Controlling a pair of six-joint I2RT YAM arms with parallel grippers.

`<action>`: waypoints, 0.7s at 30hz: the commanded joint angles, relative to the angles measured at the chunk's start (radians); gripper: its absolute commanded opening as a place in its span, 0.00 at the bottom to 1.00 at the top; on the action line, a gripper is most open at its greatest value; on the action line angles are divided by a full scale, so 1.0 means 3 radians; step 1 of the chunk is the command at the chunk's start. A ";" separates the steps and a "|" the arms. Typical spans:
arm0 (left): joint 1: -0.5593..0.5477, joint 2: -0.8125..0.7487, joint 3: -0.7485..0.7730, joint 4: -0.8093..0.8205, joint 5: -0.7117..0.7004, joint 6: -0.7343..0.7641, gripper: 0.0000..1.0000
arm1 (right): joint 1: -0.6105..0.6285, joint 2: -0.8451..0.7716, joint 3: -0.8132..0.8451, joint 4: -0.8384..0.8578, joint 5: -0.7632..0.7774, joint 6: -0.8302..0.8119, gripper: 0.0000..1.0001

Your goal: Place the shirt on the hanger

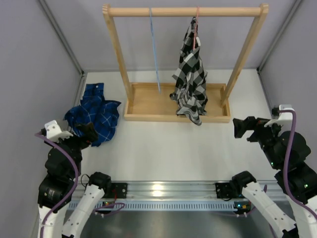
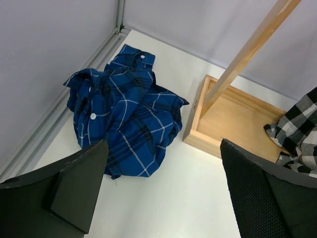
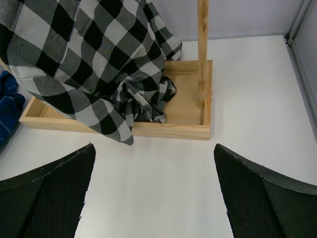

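Note:
The dark blue plaid shirt point(image 1: 95, 113) lies crumpled on the white table at the left, near the wall; the left wrist view shows it point(image 2: 124, 119) with white buttons. The thin light blue hanger point(image 1: 154, 49) hangs empty from the wooden rail. My left gripper point(image 1: 88, 133) is open and empty, just at the shirt's near edge; its fingers point(image 2: 79, 191) frame part of the shirt and bare table. My right gripper point(image 1: 242, 128) is open and empty at the right, facing the rack; its fingers point(image 3: 54, 198) show in the right wrist view.
A wooden rack point(image 1: 185, 11) with a tray base point(image 1: 148, 101) stands at the back centre. A black-and-white checked shirt point(image 1: 192, 74) hangs from it on a pinkish-red hanger point(image 1: 197, 20). Grey walls close in left, right and back.

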 commanded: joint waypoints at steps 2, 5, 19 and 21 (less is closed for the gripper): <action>-0.0012 0.0064 0.0072 0.0085 -0.0077 -0.0067 0.98 | -0.0049 0.0082 0.0059 0.0195 -0.0078 0.0050 0.99; -0.0012 0.0222 0.0149 0.0039 -0.0041 -0.0088 0.98 | -0.0049 0.0082 0.0049 0.0205 -0.0134 0.0091 0.99; 0.1305 0.2742 0.0778 0.0177 -0.0022 -0.0685 0.98 | -0.0049 0.0113 -0.0477 0.0813 -0.1627 0.0454 0.99; 0.1598 0.3029 0.0905 0.0177 0.0178 -0.0732 0.98 | -0.0049 0.0037 -0.0610 0.0906 -0.1683 0.0480 1.00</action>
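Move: The blue plaid shirt lies crumpled on the table some 17 cm ahead of the left hand, about 5 cm to its left and 30 cm below. The foot of the rack's left post stands about 24 cm ahead and 9 cm to the right of that hand, the empty blue hanger as far ahead but 22 cm right. From the right hand, the blue shirt is roughly 53 cm left and 16 cm ahead, the hanging checked shirt 14 cm left and 22 cm ahead. Nothing is touched yet: the open left hand heads for the blue shirt, first forward about 13 cm, then swinging left and down, tipping its fingers down and turning them counter-clockwise, each about 30 degrees. The right hand, also open, sweeps some 8 cm left and sinks slightly, swivelling counter-clockwise towards the blue shirt's side. ##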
